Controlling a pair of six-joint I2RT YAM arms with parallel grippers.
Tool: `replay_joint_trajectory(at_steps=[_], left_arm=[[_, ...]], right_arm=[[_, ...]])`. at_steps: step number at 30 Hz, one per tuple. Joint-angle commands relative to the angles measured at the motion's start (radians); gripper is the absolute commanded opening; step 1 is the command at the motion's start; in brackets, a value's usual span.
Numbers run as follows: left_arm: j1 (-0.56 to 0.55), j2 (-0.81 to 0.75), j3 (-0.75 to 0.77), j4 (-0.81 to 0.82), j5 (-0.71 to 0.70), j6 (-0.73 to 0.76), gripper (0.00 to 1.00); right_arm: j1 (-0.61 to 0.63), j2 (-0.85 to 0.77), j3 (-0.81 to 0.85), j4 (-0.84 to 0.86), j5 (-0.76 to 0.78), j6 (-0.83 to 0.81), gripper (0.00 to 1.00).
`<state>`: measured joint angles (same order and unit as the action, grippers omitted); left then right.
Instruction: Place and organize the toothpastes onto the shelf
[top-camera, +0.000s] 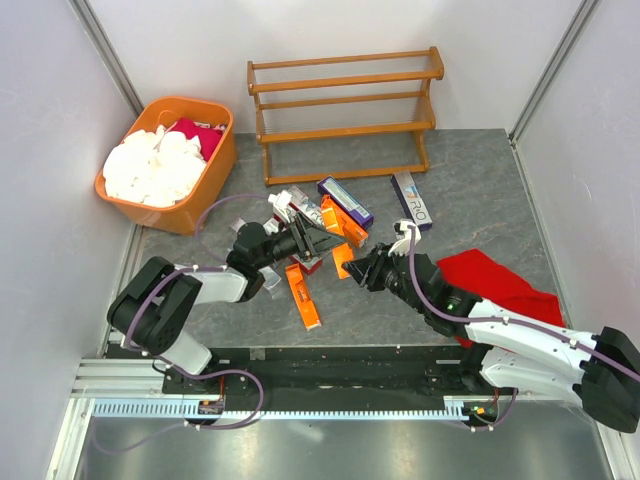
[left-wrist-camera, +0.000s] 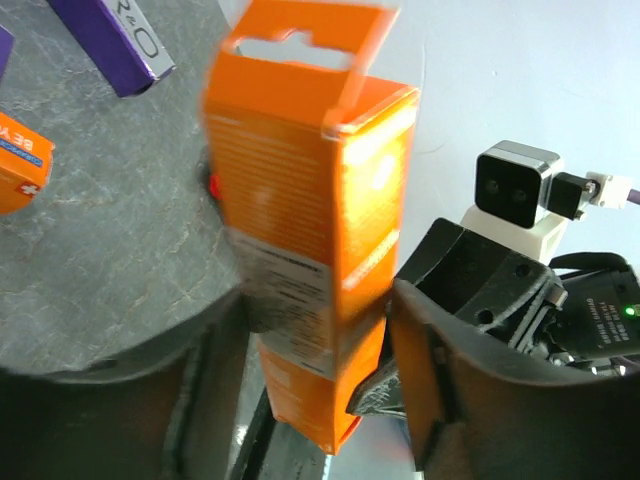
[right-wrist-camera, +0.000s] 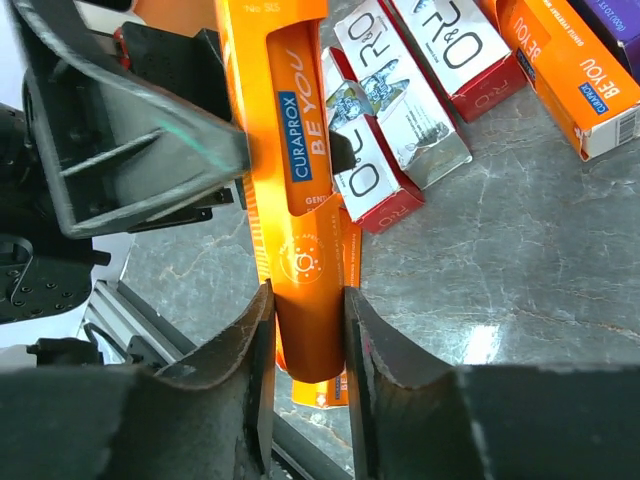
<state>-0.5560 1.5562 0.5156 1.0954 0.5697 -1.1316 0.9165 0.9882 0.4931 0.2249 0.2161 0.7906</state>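
Note:
An orange toothpaste carton (top-camera: 342, 258) hangs between my two grippers above the table. My right gripper (right-wrist-camera: 307, 295) is shut on its lower end (right-wrist-camera: 300, 200). My left gripper (left-wrist-camera: 318, 300) straddles the middle of that carton (left-wrist-camera: 310, 200), which looks blurred there, and the jaws stand slack about it. Other toothpastes lie below and behind: red-and-silver ones (right-wrist-camera: 375, 130), an orange one (top-camera: 303, 293), a purple one (top-camera: 345, 200) and a purple-and-white one (top-camera: 411, 198). The wooden shelf (top-camera: 345, 100) stands bare against the back wall.
An orange tub (top-camera: 215, 175) with white and pink cloths sits at the back left. A red cloth (top-camera: 495, 280) lies on the right, partly under my right arm. White walls close in both sides of the grey table.

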Motion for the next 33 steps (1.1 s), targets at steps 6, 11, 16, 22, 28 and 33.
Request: replay_joint_trajectory(at_steps=[6,11,16,22,28,33], left_arm=[[0.042,-0.100,0.001,-0.044,0.018,0.055,1.00],[0.106,-0.232,0.032,-0.401,-0.034,0.226,1.00],[0.111,-0.399,0.205,-1.088,-0.391,0.539,1.00],[0.114,-0.548,0.288,-1.355,-0.809,0.681,1.00],[0.120,-0.620,0.271,-1.364,-0.823,0.678,1.00],[0.125,-0.611,0.273,-1.365,-0.794,0.682,1.00]], right_arm=[[0.002,-0.042,0.004,0.021,0.034,-0.007,0.28],[-0.001,-0.016,0.044,0.005,0.058,-0.039,0.29],[-0.013,0.076,0.128,0.007,0.022,-0.083,0.29],[-0.053,0.225,0.229,0.074,-0.073,-0.094,0.29],[-0.151,0.409,0.370,0.159,-0.214,-0.082,0.29],[-0.228,0.593,0.582,0.174,-0.302,-0.093,0.29]])
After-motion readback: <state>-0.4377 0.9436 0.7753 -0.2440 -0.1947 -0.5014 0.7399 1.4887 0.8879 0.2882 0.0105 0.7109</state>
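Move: Ahead of the right hand, which already grips the near end of the orange toothpaste, the shelf's middle lies about 32 cm out, straight on and roughly level. Some 13 cm lower lie another orange toothpaste, 12 cm ahead and 1 cm left, a purple toothpaste, 17 cm ahead and 1 cm left, and the red-and-white boxes, 10 cm ahead and 11 cm left. The held toothpaste's middle is about 2 cm right of the left hand, whose fingers still flank it. Opening fully, the left hand comes free of the orange toothpaste with a slight lift, then swings off about 19 cm to the left and a little forward, its fingers turning from pointing right to forward and down. The right hand keeps its pinch, waits, then carries the box some 10 cm forward and 5 cm left over the boxes, towards the shelf. ##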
